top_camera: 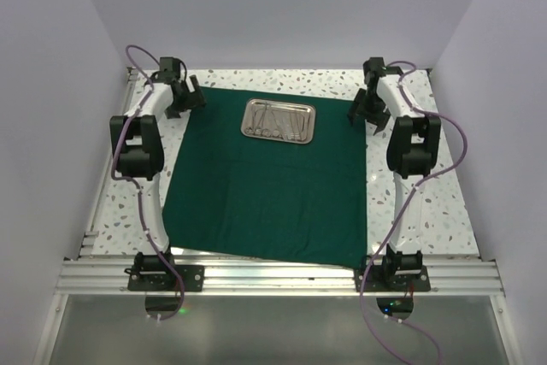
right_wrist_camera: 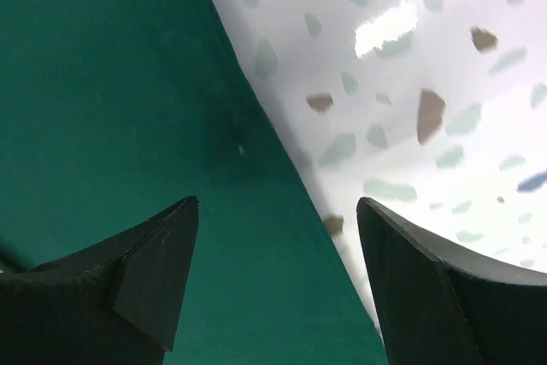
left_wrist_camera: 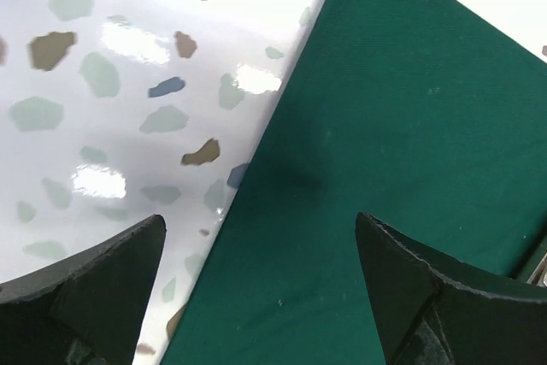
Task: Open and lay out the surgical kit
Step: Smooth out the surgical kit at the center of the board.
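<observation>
The dark green drape lies spread flat on the table. Near its far edge sits the steel tray with slender steel instruments lying inside. My left gripper hovers at the drape's far left corner, open, its jaws straddling the cloth edge with nothing between them. At the far right corner, my right gripper is open too, and the drape's edge runs between its fingers without being pinched.
The speckled white tabletop shows around the drape. Plain walls close in on the left, right and back. An aluminium rail with both arm bases runs along the near edge, just past the drape's front hem.
</observation>
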`<state>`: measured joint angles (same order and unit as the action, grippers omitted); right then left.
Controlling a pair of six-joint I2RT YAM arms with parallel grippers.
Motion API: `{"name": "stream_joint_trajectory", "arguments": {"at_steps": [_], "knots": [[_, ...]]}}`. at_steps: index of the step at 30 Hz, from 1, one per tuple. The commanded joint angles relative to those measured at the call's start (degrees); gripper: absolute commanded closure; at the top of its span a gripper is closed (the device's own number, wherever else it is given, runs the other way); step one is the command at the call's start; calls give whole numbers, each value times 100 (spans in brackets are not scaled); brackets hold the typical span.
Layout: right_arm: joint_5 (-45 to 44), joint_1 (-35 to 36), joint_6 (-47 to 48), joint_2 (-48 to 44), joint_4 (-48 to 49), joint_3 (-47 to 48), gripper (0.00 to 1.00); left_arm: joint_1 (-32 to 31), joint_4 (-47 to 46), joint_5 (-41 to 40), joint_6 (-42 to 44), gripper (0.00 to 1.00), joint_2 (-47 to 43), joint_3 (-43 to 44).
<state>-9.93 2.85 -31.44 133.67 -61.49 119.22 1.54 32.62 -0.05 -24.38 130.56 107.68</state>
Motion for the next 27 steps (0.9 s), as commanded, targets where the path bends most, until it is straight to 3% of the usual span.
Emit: {"name": "stream_joint_trajectory", "arguments": {"at_steps": [1,6,8,9,11,13,14,15,16,20,27], "knots": [[-237,-21,173,378,-152,602,22,48,-177,365,127,4,276,490],[-307,-39,270,810,-258,919,34,48,-283,542,83,5,583,482],[-299,-48,279,959,-266,919,40,39,-256,550,21,12,716,491],[-238,-57,279,1003,-275,936,48,39,-265,603,-31,16,847,500],[-132,-66,331,1091,-214,980,62,39,-230,857,-102,31,979,570],[26,-66,349,1284,-205,1112,89,48,-125,1042,-155,54,1155,719],[70,-74,340,1389,-275,1365,98,48,-90,1086,-163,65,1199,780],[79,-74,314,1590,-336,1541,100,48,-63,1095,-163,91,1243,877],[158,-83,297,1705,-372,1726,100,48,15,1034,-163,100,1261,930],[194,-118,226,2058,-372,2639,100,101,-19,674,-242,100,1121,1001],[343,-268,-64,1962,357,2799,100,312,-204,76,-488,100,804,1255]]}}
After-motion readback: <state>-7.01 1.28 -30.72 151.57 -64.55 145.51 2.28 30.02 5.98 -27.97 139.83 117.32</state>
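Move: Just beyond the left hand, some 4 cm ahead, 2 cm right and 2 cm lower, lies the bit of the surgical kit's left edge it will shut on; the far left corner is about 8 cm ahead and 3 cm right. The kit's right edge is about 3 cm ahead of the right hand and 3 cm below, its far right corner roughly 8 cm ahead and 1 cm right. The instrument tray lies about 28 cm left of the right hand and 1 cm ahead. Reaching forward and down onto the cloth, both hands close on its side edges just short of the far corners. The left goes about 4 cm forward, slightly down and right, pinches its edge, then holds near there with a slight pull back left; the right sinks 3 cm while easing forward, pinches, then drags its edge about 4 cm farther forward. ##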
